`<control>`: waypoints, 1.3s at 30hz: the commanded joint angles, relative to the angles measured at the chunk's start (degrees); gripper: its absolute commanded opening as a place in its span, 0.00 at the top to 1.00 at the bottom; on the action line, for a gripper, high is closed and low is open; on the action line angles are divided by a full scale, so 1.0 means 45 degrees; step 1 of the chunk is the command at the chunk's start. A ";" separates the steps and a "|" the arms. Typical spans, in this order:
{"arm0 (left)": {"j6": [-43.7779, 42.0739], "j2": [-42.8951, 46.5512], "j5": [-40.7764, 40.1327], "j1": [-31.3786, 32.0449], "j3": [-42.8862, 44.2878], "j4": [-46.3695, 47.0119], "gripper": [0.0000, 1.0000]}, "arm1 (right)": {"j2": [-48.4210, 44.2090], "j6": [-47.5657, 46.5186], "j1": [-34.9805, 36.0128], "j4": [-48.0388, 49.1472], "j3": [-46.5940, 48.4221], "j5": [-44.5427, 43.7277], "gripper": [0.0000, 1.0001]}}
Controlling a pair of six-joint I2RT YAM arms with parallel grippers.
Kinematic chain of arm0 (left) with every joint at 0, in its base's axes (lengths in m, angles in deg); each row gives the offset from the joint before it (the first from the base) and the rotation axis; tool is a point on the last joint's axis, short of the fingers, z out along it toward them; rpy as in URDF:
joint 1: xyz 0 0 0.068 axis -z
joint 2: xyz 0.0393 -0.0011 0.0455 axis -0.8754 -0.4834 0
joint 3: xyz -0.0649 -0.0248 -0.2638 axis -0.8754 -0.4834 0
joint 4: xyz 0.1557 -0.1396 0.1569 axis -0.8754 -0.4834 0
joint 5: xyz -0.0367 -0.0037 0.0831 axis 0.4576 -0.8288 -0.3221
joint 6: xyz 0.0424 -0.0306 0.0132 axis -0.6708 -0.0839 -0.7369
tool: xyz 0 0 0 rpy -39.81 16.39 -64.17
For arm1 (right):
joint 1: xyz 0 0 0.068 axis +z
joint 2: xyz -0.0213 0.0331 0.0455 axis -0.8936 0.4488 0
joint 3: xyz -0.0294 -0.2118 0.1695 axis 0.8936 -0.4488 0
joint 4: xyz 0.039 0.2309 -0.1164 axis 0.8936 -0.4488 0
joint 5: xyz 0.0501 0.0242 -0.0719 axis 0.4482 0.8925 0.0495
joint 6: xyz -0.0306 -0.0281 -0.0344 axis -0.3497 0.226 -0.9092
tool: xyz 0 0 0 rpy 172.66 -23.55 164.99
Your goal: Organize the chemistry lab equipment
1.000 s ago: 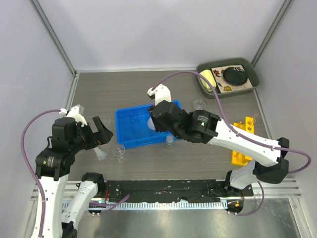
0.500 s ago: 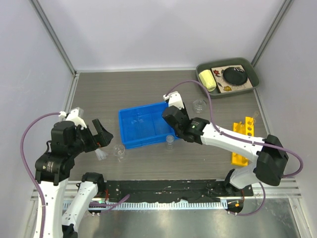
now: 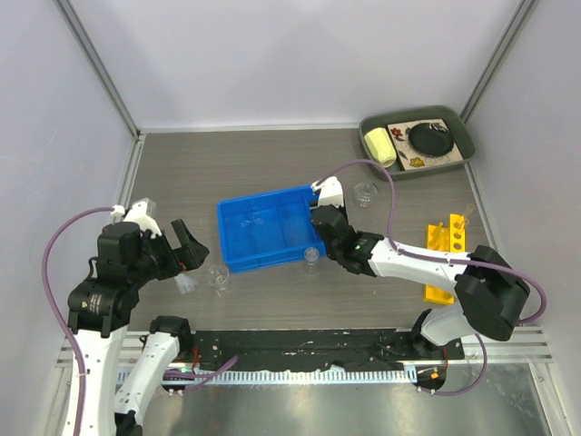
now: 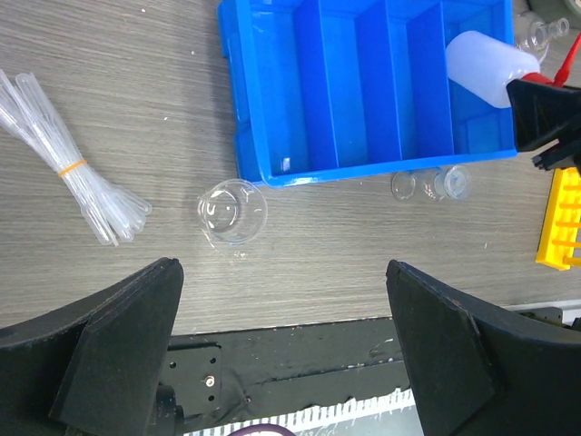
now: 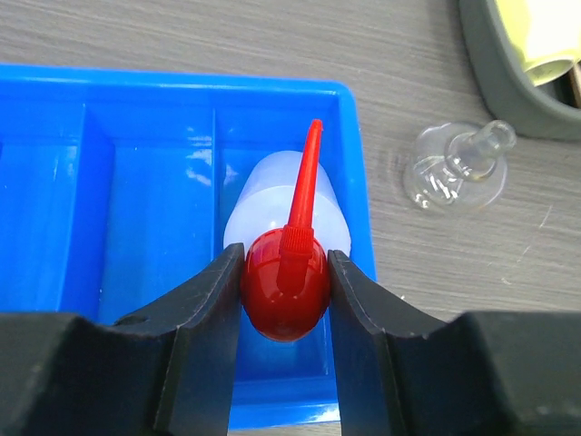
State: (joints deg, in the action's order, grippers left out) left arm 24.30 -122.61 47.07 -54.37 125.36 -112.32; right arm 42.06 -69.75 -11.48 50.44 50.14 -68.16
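Note:
My right gripper [image 5: 284, 291] is shut on the red cap of the white squeeze bottle [image 5: 272, 213], whose body sits over the rightmost compartment of the blue bin [image 5: 136, 182]. The top view shows this gripper [image 3: 323, 216] at the bin's [image 3: 263, 227] right end. A clear flask [image 5: 454, 168] lies on the table just right of the bin. My left gripper [image 4: 286, 345] hangs open above the near table edge, empty. A glass beaker [image 4: 231, 211] and a banded bundle of pipettes [image 4: 64, 168] lie beyond it. Small glass pieces [image 4: 431, 184] stand by the bin's front wall. The yellow rack [image 3: 445, 259] is at the right.
A dark green tray [image 3: 422, 141] with a yellow roll and black disc sits at the back right corner; its edge [image 5: 517, 64] shows in the right wrist view. The black rail [image 3: 300, 350] runs along the near edge.
My right arm has drawn back to the right with the squeeze bottle, from over the bin's middle to its right end. The bin shifted slightly right. The left arm barely moved.

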 commanded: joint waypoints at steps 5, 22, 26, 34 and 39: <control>-0.0052 0.0133 0.0349 -0.0048 -0.0178 0.0467 0.00 | -0.0077 0.0678 -0.0078 0.4463 -0.2063 -0.0385 0.99; -0.0169 0.0074 0.0252 -0.0048 -0.0353 0.0428 0.00 | -0.0816 0.1323 -0.0059 0.2536 -0.1752 -0.0405 0.31; -0.0189 0.0074 0.0251 -0.0068 -0.0549 0.0525 0.00 | -0.2960 0.0856 0.0233 0.1948 -0.1752 -0.0873 0.21; -0.0170 0.0035 0.0369 -0.0048 -0.0628 0.0740 0.00 | -0.3497 0.0054 0.0176 -0.1210 0.1331 -0.3059 0.17; -0.0170 0.0074 0.0505 -0.0048 -0.0550 0.0643 0.00 | -0.1877 0.1242 -0.1169 -0.3381 0.3574 -0.3280 0.17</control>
State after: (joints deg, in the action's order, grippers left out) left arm 24.24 -122.52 47.68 -54.37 122.41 -111.52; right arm 28.33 -68.13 -12.18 45.90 58.81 -79.54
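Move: The right hand holds the wash bottle by its red cap over the rightmost compartment of the blue box; the compartment's middle is about 1 cm left, level fore and aft, and roughly 13 cm below. The clear flask stands some 5 cm ahead and 8 cm right, the small vial about 9 cm back and 4 cm left, both roughly 13 cm down. From the left hand, that compartment lies around 17 cm ahead, 27 cm right and 22 cm lower. Still gripping the red cap, the right hand lowers the wash bottle about 3 cm into the box's rightmost compartment, nearly stops there, then spreads its fingers and lets go. It then climbs quickly, some 18 cm, drifting right off the compartment, with the fingertips tipping up and the wrist rolling its left side upward. ##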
